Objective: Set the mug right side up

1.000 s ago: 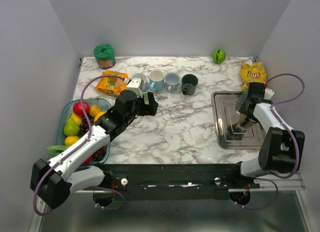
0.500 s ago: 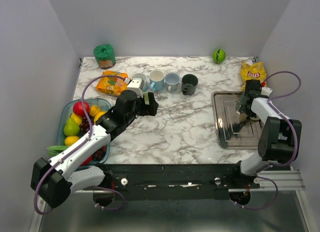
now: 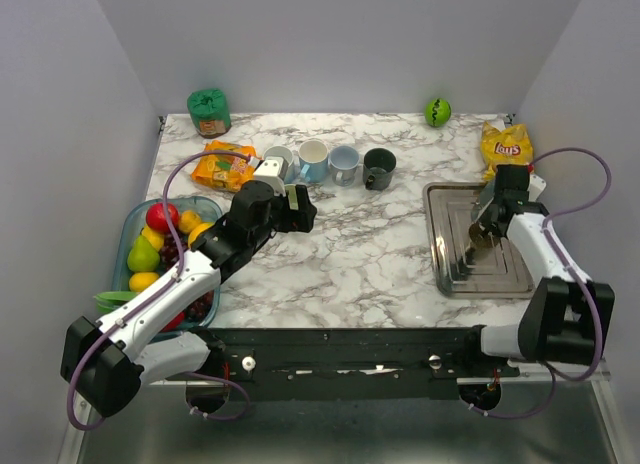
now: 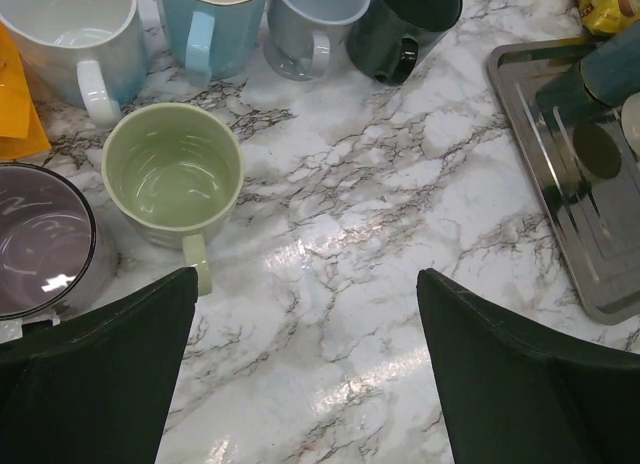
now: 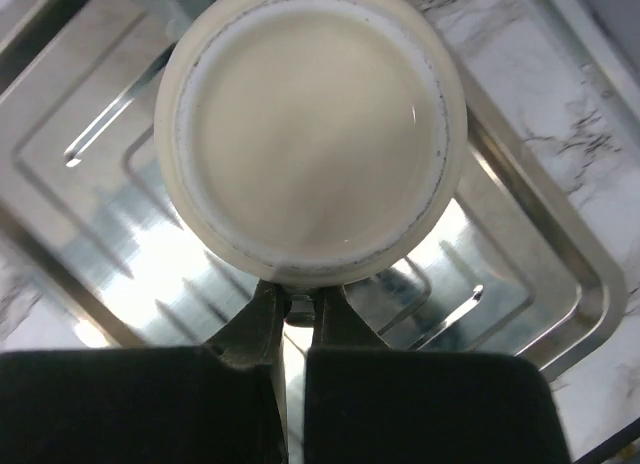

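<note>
The mug (image 5: 310, 134) is held upside down just above the metal tray (image 5: 560, 274), its round cream base facing the right wrist camera. My right gripper (image 5: 298, 299) is shut on the mug's handle, which is pinched between the two fingers just under the base. From above, the mug (image 3: 482, 236) is over the middle of the tray (image 3: 450, 274), with the right gripper (image 3: 490, 224) on its far side. My left gripper (image 4: 305, 276) is open with nothing between its fingers. It hovers over bare marble near a pale green mug (image 4: 175, 174).
Upright mugs stand in a row at the back: white (image 4: 70, 34), light blue (image 4: 215, 24), grey-blue (image 4: 310, 24), dark green (image 4: 405, 19). A chips bag (image 3: 506, 144) lies behind the tray, with a green ball (image 3: 437, 111) at the back. A fruit container (image 3: 150, 249) is on the left.
The right gripper has closed on the mug's handle and its arm has shifted slightly over the tray. The left arm has not moved.
</note>
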Robot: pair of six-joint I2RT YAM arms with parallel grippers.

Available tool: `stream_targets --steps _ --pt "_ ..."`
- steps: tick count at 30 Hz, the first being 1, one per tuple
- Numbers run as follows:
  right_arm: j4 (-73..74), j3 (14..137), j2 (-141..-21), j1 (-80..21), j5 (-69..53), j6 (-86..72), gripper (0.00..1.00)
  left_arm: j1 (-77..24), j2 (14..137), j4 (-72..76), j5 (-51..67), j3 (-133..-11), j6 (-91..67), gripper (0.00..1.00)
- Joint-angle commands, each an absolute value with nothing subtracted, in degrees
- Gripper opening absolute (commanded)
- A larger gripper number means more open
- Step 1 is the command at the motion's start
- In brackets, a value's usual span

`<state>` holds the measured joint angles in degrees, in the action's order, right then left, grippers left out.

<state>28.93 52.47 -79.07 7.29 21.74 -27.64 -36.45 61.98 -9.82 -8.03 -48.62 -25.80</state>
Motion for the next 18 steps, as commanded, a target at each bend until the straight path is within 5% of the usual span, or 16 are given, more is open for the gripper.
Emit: stream_targets --steps 1,11,18 --pt "27.78 49.14 -69.89 5.10 9.78 -31.02 0.01 -36.30 60.65 -8.09 -5.72 -48.08 -26.37 0.99" --pt "10.31 44.92 -55.91 -3.41 -20.55 -40.51 0.01 -36.30 60.29 -6.68 2.89 -50.45 -27.42 0.99" --pt "-17.62 42.18 -52.73 -14.84 -22.15 -49.91 0.01 -36.21 59.77 -3.09 13.17 -53.08 -32.25 0.99"
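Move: The right hand already has the cream mug by its handle, base up, its body some 5 cm ahead and 3 cm to the right. The waiting open left gripper is about 50 cm left, level fore-and-aft and 12 cm higher. The lying blue mug is about 7 cm ahead and 3 cm left, the dark mug 13 cm ahead and 34 cm left. From the left hand, the cream mug lies roughly 53 cm right, 5 cm ahead and 12 cm below. Sweeping left and up, the right hand carries the cream mug off over the tray towards the left gripper, some 23 cm across and 13 cm higher, and swings its steeply down-pointing fingers round to point forward-left and only slightly down. The handle stays pinched. The open left hand eases about 3.5 cm right, 3 cm up and 2 cm back, turning about 10 degrees clockwise. ##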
